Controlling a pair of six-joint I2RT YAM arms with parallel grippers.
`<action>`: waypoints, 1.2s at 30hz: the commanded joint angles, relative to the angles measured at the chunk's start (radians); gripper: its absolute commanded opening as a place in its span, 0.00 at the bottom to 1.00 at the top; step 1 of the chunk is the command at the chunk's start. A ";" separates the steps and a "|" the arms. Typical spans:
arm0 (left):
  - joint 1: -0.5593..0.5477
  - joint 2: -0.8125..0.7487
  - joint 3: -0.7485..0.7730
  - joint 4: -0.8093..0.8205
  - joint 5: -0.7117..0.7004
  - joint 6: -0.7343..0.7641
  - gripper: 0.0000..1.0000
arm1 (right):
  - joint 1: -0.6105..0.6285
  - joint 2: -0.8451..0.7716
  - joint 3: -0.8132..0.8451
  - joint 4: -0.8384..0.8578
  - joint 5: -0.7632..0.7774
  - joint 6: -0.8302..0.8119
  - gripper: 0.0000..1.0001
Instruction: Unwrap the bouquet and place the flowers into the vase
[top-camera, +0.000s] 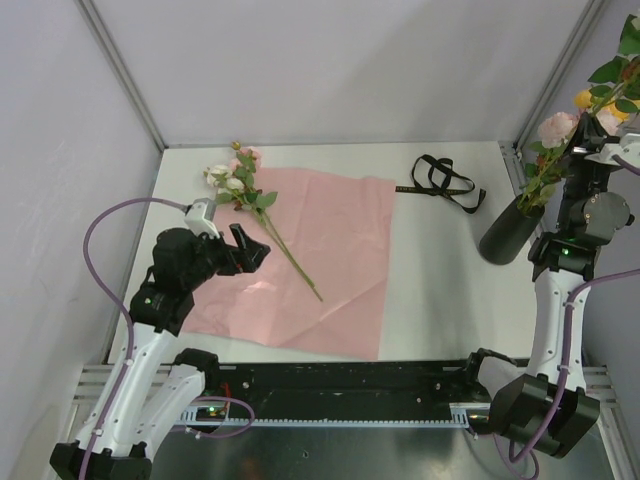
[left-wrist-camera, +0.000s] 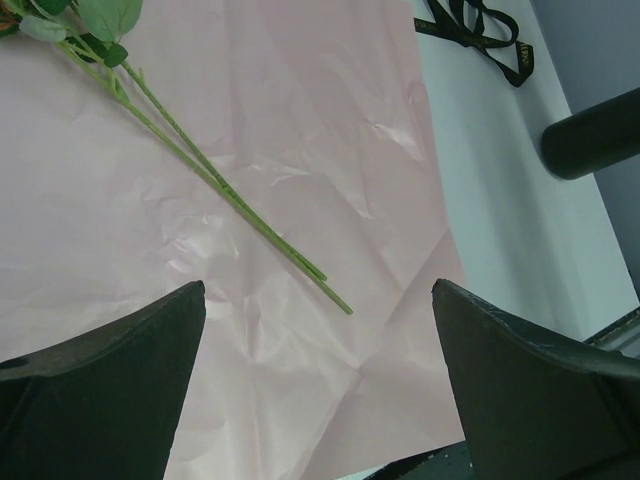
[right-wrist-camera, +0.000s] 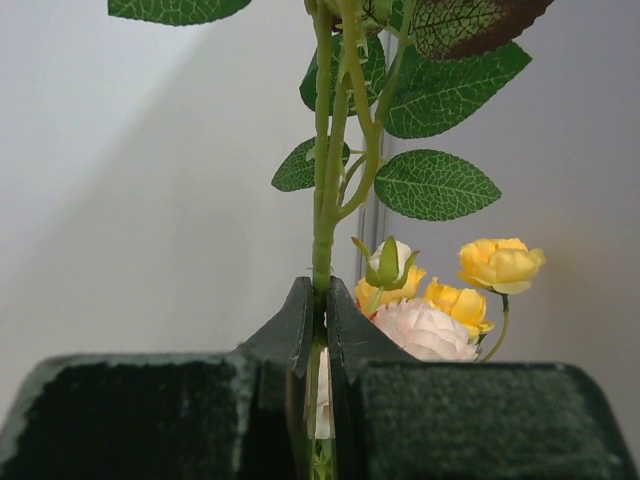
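The bouquet is undone. Its pink paper (top-camera: 330, 250) lies flat and its black ribbon (top-camera: 445, 180) lies apart from it. A few pink and white flowers (top-camera: 238, 182) lie on the paper (left-wrist-camera: 320, 140), with their thin green stems (left-wrist-camera: 225, 190) running toward me. My left gripper (top-camera: 250, 246) hovers open over the paper near the stem ends (left-wrist-camera: 318, 300) and holds nothing. At the right, my right gripper (top-camera: 583, 148) is shut on a green stem (right-wrist-camera: 322, 270) in front of yellow and pink flowers (top-camera: 585, 105) above the dark vase (top-camera: 508, 235). Their lower stems reach down to its mouth.
The ribbon (left-wrist-camera: 480, 30) lies on the white table between the paper and the vase (left-wrist-camera: 595, 130). Grey walls and metal corner posts close in the back and both sides. A black rail (top-camera: 350, 385) runs along the near edge between the arm bases.
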 joint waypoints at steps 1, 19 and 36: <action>-0.003 -0.018 0.032 0.007 -0.026 0.027 1.00 | -0.004 -0.014 -0.015 0.034 -0.016 0.009 0.00; -0.003 -0.026 0.031 0.000 -0.043 0.027 1.00 | -0.010 0.024 -0.203 0.040 0.075 0.015 0.08; -0.003 -0.029 0.038 -0.019 -0.089 0.030 1.00 | 0.050 -0.128 -0.081 -0.747 0.110 0.248 0.64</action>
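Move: The right hand, already pinching an upright flower stem, is high over the vase. The vase's middle is about 7 cm ahead, 3 cm to the right and 39 cm below. The blooms already in the vase are some 13 cm ahead, 6 cm right and 10 cm lower. The black ribbon lies on the table roughly 28 cm ahead, 8 cm left and 49 cm down. From the left hand, the vase is about 15 cm ahead, 58 cm right and 11 cm lower. Downward first: the right hand lowers the pinched stem about 12 cm towards the vase mouth, easing slightly forward. Then its fingers open to over half and let go of the stem, while the hand draws back 3 cm and sinks further, some 16 cm in all. The wrist tips down about 25 degrees and rolls with its left side rising. ##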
